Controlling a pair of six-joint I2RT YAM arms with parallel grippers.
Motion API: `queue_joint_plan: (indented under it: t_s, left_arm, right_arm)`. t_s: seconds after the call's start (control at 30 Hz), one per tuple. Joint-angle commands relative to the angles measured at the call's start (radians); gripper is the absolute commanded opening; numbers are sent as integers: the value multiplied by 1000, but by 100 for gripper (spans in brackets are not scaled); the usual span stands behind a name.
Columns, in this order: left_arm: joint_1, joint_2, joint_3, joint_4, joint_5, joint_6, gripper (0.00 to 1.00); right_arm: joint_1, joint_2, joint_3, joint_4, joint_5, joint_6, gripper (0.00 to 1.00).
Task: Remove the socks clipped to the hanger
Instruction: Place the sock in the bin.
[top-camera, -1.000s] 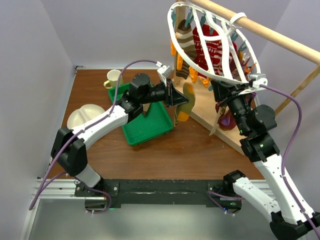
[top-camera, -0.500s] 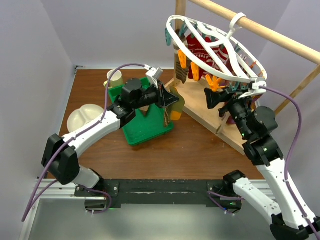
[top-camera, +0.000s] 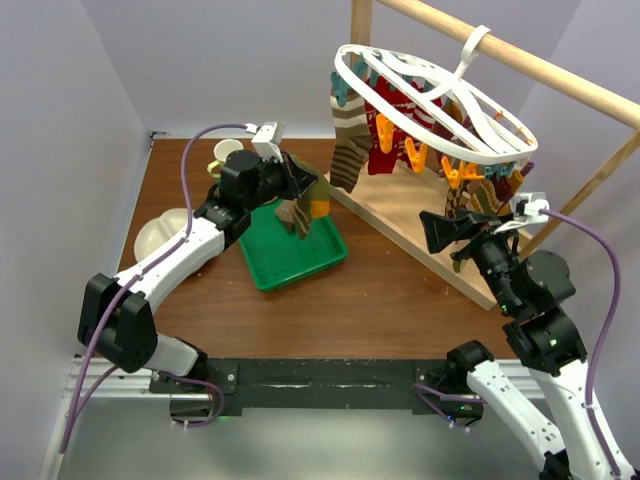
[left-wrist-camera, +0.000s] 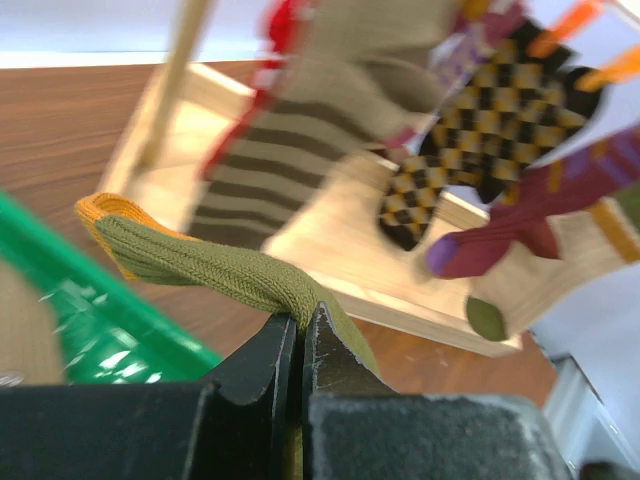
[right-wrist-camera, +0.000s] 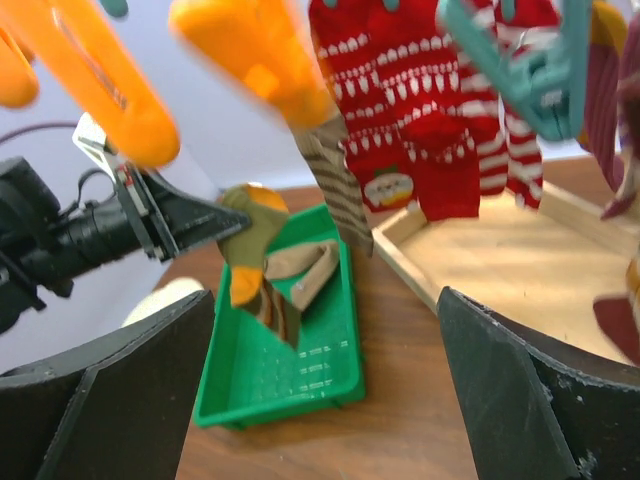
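The white oval hanger (top-camera: 432, 92) hangs by its hook from the wooden rail. Several socks stay clipped under it: a brown-striped one (top-camera: 350, 152), red patterned ones (right-wrist-camera: 400, 100), an argyle one (left-wrist-camera: 480, 130) and a maroon one (left-wrist-camera: 540, 210). My left gripper (top-camera: 303, 193) is shut on an olive sock with an orange toe (left-wrist-camera: 200, 265), which hangs free of the hanger above the green tray (top-camera: 320, 262). A tan sock (right-wrist-camera: 300, 275) lies in that tray. Below the hanger's right end, my right gripper (top-camera: 433, 231) is open and holds nothing.
The wooden stand's base board (top-camera: 420, 215) lies under the hanger, and its rail (top-camera: 540, 68) crosses the upper right. Orange (right-wrist-camera: 250, 50) and teal (right-wrist-camera: 510, 60) clips dangle close in front of the right wrist. A cup (top-camera: 228, 155) and a white bowl (top-camera: 160, 235) sit at left.
The left gripper carried the olive sock back and left, over the tray. The right gripper opened and drew back from the hanger, which swung back to level.
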Motion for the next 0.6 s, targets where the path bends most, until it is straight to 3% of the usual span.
queue_joint_plan:
  t_s: [0.0,0.23,0.27,0.3,0.37,0.4,0.47,0.57]
  left_arm:
    - [40,-7,-34,14,-85,28,0]
    - [122,90,-99,76,-88,7,0]
    - [128,102,-105,79,-77,2,6]
    - [128,111,-109,77,-79,-2,26]
    - [128,98,-125,77,-101,-24,52]
    - [128,67,-147,77,-112,-28,76]
    - [129,35,-157,50,-155,-32,96]
    - [129,-24,-155,-22,-209,-28,100]
  right_arm:
    - [-2,15,-9,-77,-37,4,98]
    - [-2,22,-40,-95,-15,15,98]
    - [10,27,-47,-97,-1,15,99]
    - [21,29,-60,-100,43,15,98]
    - [29,32,-72,-87,62,13,98]
    - [29,42,-57,-101,81,15,99]
    - [29,41,-40,-139,100,19,99]
    - [27,19,-56,-170,147,48,98]
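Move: I hold the olive sock in my left hand; the green bin's middle lies some 27 cm below it, about 6 cm ahead and 6 cm left. The beige sock already in the bin is roughly 13 cm ahead and 9 cm left, equally low. The striped sock still hanging is about 11 cm ahead, 9 cm right and 4 cm higher. From my empty right hand, the bin's middle is about 22 cm ahead, 30 cm left and 37 cm down. I sink my left hand about 12 cm towards the bin while carrying it some 7 cm left and slightly forward, tipping the fingers down and turning them counter-clockwise, each about 15 degrees. Late in the descent I spread the fingers wide and let go of the olive sock. My open right hand drops about 7 cm away from the hanger's clips, its fingers also tipping down. ##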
